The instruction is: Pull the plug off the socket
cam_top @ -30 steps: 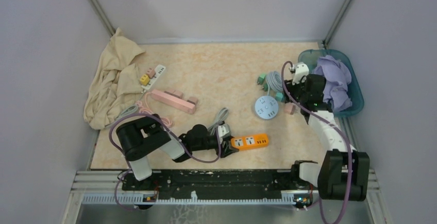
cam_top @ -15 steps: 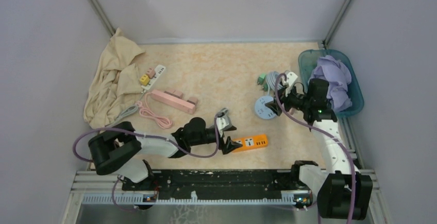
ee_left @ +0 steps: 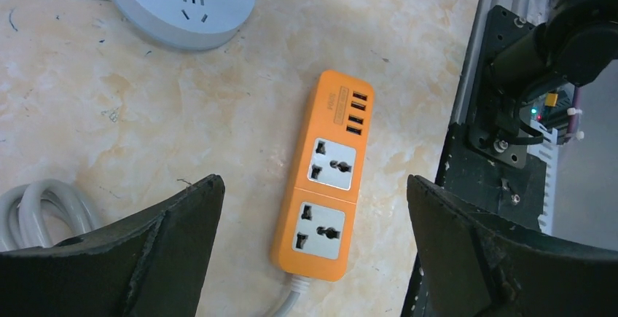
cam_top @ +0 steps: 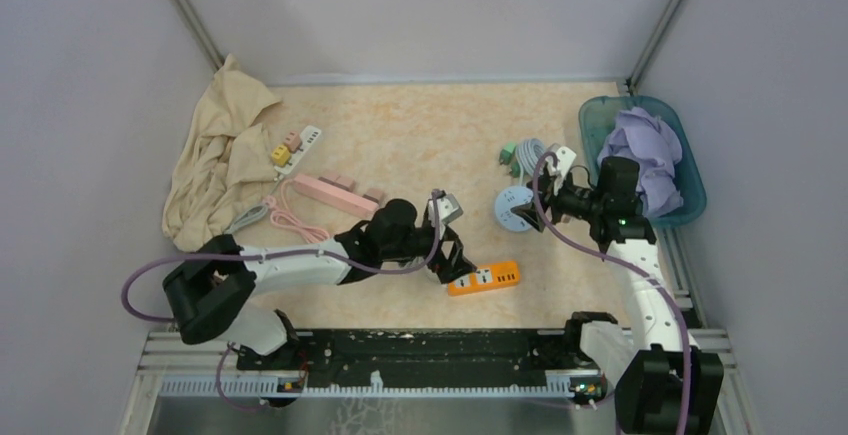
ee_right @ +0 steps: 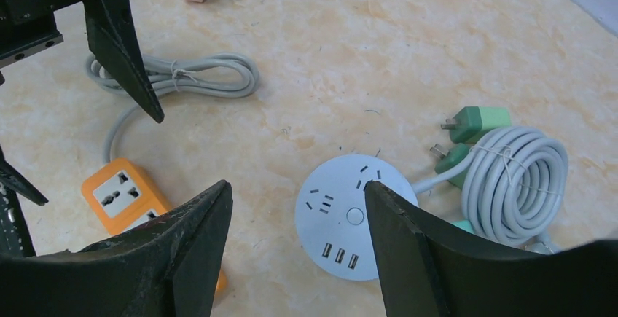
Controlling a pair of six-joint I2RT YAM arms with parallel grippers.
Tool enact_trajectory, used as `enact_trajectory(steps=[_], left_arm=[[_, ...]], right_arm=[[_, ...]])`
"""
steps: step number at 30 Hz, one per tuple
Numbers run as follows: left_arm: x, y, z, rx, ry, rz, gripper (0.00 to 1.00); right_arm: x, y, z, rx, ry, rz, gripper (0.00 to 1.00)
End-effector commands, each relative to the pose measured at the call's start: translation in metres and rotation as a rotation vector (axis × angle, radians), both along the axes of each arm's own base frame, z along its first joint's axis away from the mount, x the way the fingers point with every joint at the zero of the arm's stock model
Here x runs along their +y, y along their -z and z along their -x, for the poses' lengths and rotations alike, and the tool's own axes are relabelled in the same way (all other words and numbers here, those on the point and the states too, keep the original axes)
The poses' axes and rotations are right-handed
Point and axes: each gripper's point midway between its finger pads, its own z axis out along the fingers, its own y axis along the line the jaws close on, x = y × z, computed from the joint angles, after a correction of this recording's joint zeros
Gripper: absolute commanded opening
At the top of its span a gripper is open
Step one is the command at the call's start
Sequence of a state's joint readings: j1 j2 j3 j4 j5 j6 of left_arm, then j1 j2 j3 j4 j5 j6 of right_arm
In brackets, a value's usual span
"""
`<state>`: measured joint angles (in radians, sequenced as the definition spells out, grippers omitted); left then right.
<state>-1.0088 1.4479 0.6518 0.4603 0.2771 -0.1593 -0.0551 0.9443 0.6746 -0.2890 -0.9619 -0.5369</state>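
The orange power strip (ee_left: pixel 326 178) lies flat with both of its sockets empty; it also shows in the top view (cam_top: pixel 484 278). My left gripper (ee_left: pixel 313 186) hovers open above it, its jaws wide on either side, holding nothing. The round white socket (ee_right: pixel 357 218) also has no plug in it. My right gripper (ee_right: pixel 299 186) is open above its right edge. In the top view, a pink strip (cam_top: pixel 335 195) carries pink plugs. A white strip (cam_top: pixel 300 142) carries a yellow plug and a pink plug. Both strips lie far left of my grippers.
A coiled white cable (ee_right: pixel 519 178) with green plugs (ee_right: pixel 477 120) lies beside the round socket. The orange strip's grey cable (ee_right: pixel 182 76) is looped behind it. A beige cloth (cam_top: pixel 215 160) lies far left. A teal bin (cam_top: pixel 690 180) with purple cloth sits at the right.
My left gripper has lifted off the orange strip's end and moved back. My right gripper has swung from beside the bin down and left over the round socket.
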Motion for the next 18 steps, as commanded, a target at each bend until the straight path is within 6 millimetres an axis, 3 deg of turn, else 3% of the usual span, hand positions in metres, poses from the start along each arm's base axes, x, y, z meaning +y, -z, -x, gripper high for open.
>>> enact_trajectory(steps=[1,5,8,18], left_arm=[[0.003,0.022,-0.003,0.112,-0.034,-0.134,1.0],[0.008,0.042,-0.013,0.067,-0.127,-0.303,1.0],[0.006,0.055,-0.008,0.046,-0.139,-0.414,1.0],[-0.012,0.074,0.006,0.024,-0.058,-0.52,0.97]], right_arm=[[-0.002,-0.014,-0.009,-0.049,0.022,0.006,0.67],[-0.006,-0.013,-0.014,-0.041,0.05,0.014,0.68],[-0.009,-0.013,-0.018,-0.037,0.078,0.024,0.68],[-0.017,-0.01,-0.026,-0.026,0.134,0.039,0.68]])
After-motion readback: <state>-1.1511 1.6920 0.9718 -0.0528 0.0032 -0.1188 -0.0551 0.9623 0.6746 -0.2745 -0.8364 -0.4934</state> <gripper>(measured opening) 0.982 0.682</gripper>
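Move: The orange power strip, both its sockets empty, has its middle about 5 cm to the left hand's right, about 1 cm back and some 10 cm below it. The coiled grey cable lies roughly 9 cm ahead of that hand and 6 cm to its left; the round white socket is about 13 cm ahead and 12 cm to its right. From the right hand the strip is some 9 cm back, 8 cm left and 17 cm below. Heading down for the near-left part of the orange strip, the left hand sinks about 7 cm with fingers kept wide open, edging slightly forward first, then back nearly 2 cm. Its wrist rolls some 25 degrees, dipping the fingertips towards the table. The right hand, empty and open, eases a couple of centimetres right and forward while sinking slightly and turning a little clockwise. ##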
